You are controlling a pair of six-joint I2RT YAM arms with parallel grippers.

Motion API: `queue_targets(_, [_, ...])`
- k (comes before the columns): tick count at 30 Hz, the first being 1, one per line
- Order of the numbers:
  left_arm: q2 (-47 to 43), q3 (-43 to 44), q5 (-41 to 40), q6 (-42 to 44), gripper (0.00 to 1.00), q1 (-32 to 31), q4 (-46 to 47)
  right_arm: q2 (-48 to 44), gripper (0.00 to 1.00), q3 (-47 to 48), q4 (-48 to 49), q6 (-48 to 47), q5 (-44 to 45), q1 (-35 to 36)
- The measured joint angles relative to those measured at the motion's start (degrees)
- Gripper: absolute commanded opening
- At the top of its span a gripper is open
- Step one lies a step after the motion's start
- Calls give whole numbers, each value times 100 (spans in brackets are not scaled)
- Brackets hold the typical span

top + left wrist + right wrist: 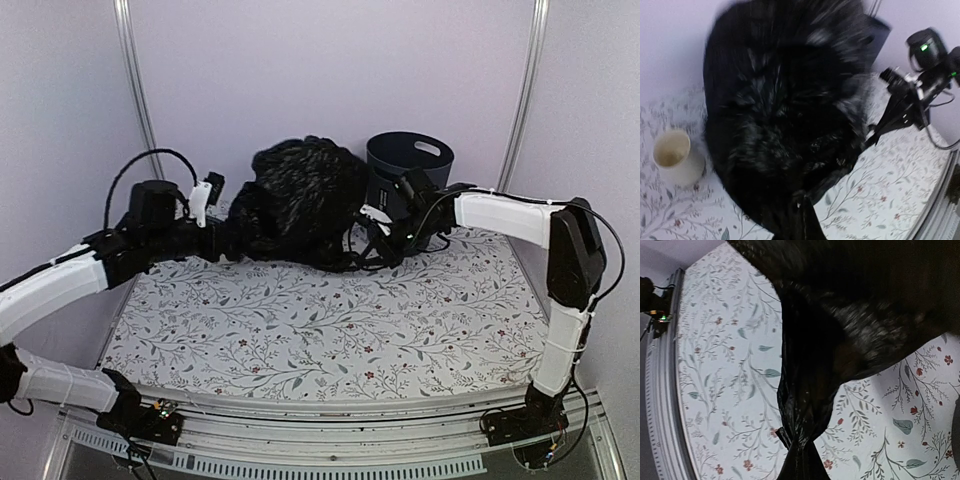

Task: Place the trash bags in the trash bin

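The black trash bag (300, 200) hangs bunched and puffed up over the back of the table, stretched between both arms. My left gripper (228, 238) is shut on its left end, and in the left wrist view the plastic (785, 125) fills the upper middle and narrows into my jaws at the bottom edge. My right gripper (372, 232) is shut on the right end, where a twisted neck of bag (802, 440) runs into the jaws. The dark grey trash bin (410, 162) stands upright at the back right, just behind the right gripper, with its mouth open.
A small cream cup (672, 157) stands on the floral tablecloth (320, 320) beside the bag's left side. The right arm (912, 95) sits close to the bag. The table's metal rail (662, 390) borders the cloth, and walls close in behind and beside it.
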Motion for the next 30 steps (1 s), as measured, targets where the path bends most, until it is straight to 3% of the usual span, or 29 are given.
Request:
queue_targets(5, [-1615,610,-68,48,0,-144,511,-1532,1,605,-63,-22,-929,11])
queue_targets(10, [-1471,1025,-140,-61,0,-76,579,-2111,1,1593,391,295,-1521,-83])
queue_targets(16, [-380,1303,0,-374,0,286,15,-1217,1,2129,608,938,-1311,-407])
queue_targets(23, [592,1484,949,-997,0,1515,-33,151,1,2533,505,1373,-326,-490])
queue_targets(30, [1648,3624,1735,-970,0,1899,-321,660,1,3871,444,1266,39,-527])
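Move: Both hands already pinch the trash bag's rim, its body flung out about 10 cm ahead, between them: some 15 cm left of the right hand, 14 cm right of the left hand. The trash bin stands about 19 cm ahead of the right hand and 12 cm right, its middle roughly level; from the left hand it is 22 cm ahead, 41 cm right. The mug sits 14 cm ahead, 10 cm left of and 19 cm below the left hand. Keeping the trash bag's rim pinched, both hands whip up and slightly back, the right about 30 cm, the left about 20, fingers tipping up. They then sweep forward some 17 cm while sinking, partly tipping back down, the left also drifting a little left, and turn upward again at the end. ##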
